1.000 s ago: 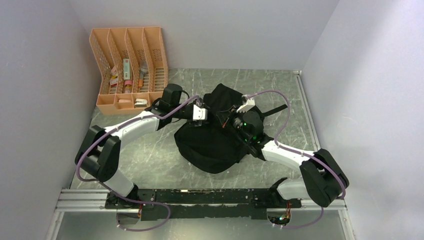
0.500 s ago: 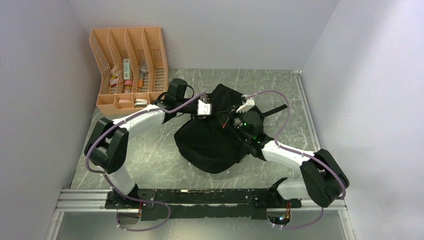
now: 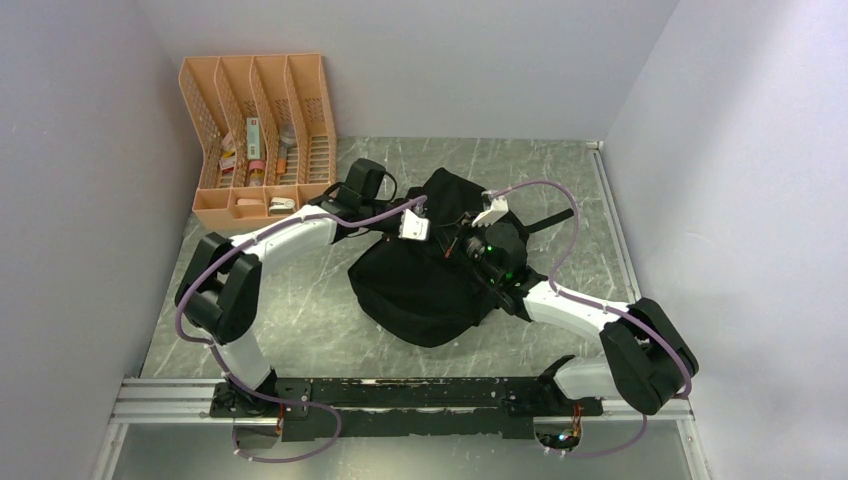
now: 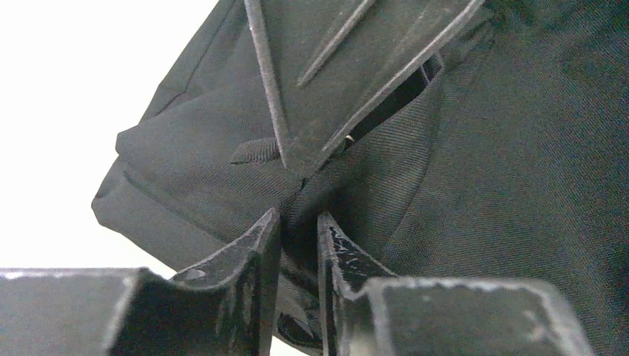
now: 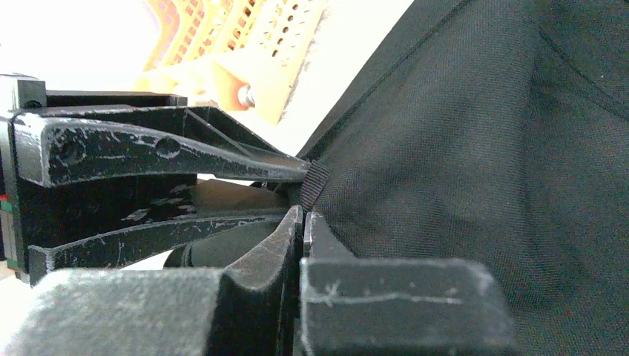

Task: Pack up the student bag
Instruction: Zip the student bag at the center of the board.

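The student bag [image 3: 420, 290] is a black fabric backpack lying in the middle of the table. It fills the left wrist view [image 4: 482, 185] and the right half of the right wrist view [image 5: 460, 148]. My left gripper [image 3: 436, 234] comes in from the left at the bag's upper part. Its jaws [image 4: 299, 219] stand close together with a fold of black fabric between them. My right gripper [image 3: 462, 242] faces it from the right, jaws [image 5: 303, 213] pressed shut on the bag's thin fabric edge. A small webbing tab [image 5: 316, 183] sticks out just above them. The left gripper's fingers [image 5: 185, 152] show close by.
An orange mesh desk organiser [image 3: 258, 140] with small items in its slots stands at the back left, a corner of it [image 5: 245, 44] visible past the bag. Grey walls close in on three sides. The arm bases sit on a rail [image 3: 400, 395] at the near edge.
My left arm has reached further right onto the bag and its jaws have narrowed onto the fabric. The right arm and the bag have stayed where they were.
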Action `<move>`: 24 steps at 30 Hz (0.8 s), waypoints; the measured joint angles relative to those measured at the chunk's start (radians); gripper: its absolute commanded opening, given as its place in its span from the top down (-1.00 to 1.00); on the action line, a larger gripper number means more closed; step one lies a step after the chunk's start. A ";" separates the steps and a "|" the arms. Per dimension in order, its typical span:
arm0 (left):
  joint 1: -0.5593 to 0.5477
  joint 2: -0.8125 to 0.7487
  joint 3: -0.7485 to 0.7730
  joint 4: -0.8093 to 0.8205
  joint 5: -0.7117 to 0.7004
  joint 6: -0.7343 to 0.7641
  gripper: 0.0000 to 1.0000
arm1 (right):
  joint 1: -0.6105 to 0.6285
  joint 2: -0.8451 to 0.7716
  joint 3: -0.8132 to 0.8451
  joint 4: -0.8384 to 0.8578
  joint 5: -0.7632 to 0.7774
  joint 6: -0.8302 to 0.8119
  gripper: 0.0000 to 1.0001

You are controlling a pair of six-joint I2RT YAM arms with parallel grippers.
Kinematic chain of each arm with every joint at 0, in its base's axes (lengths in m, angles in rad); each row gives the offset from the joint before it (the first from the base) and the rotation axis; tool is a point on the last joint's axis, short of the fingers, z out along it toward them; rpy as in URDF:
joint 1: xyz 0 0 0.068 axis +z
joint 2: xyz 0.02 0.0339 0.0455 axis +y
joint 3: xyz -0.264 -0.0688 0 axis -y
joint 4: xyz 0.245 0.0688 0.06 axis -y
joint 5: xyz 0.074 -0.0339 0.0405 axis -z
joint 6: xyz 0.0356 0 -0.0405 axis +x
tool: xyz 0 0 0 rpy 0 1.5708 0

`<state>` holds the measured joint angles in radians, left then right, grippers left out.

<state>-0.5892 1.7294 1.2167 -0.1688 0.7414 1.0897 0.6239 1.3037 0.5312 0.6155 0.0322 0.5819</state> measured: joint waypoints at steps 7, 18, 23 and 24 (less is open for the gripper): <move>-0.004 0.016 0.020 -0.041 -0.012 0.014 0.90 | 0.000 0.000 0.000 -0.010 0.000 -0.002 1.00; 0.006 0.008 0.018 -0.037 -0.040 -0.005 0.90 | 0.005 -0.065 -0.002 -0.103 0.066 -0.016 1.00; 0.026 0.006 0.002 -0.023 -0.042 -0.013 0.90 | 0.007 -0.087 -0.002 -0.149 0.107 -0.022 1.00; 0.030 0.006 -0.001 -0.019 -0.043 -0.013 0.90 | 0.009 -0.090 -0.002 -0.161 0.116 -0.022 1.00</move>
<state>-0.5591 1.7351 1.2156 -0.1875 0.6983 1.0767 0.6327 1.2137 0.5289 0.4545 0.1486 0.5598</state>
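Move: The fold of black fabric on the student bag's zip line lies practically between my half-open left fingers, about 1 cm right of them and 1 cm lower. The zip slider is some 2 cm to my left hand's right and 1 cm nearer me, with a ribbed tab about 2 cm to its right and level in depth. My shut right fingers already hold the bag by the slider; from them, the fold lies about 1 cm ahead, 1 cm left and 2 cm lower. I close my left fingers on the fold, sinking barely 1 cm, and pinch it beside the zip. Then I draw my left hand about 2 cm left and forward, while my right hand, keeping its hold beside the ribbed tab, pulls about 2.5 cm to the right, away from the left, turning slightly clockwise. ##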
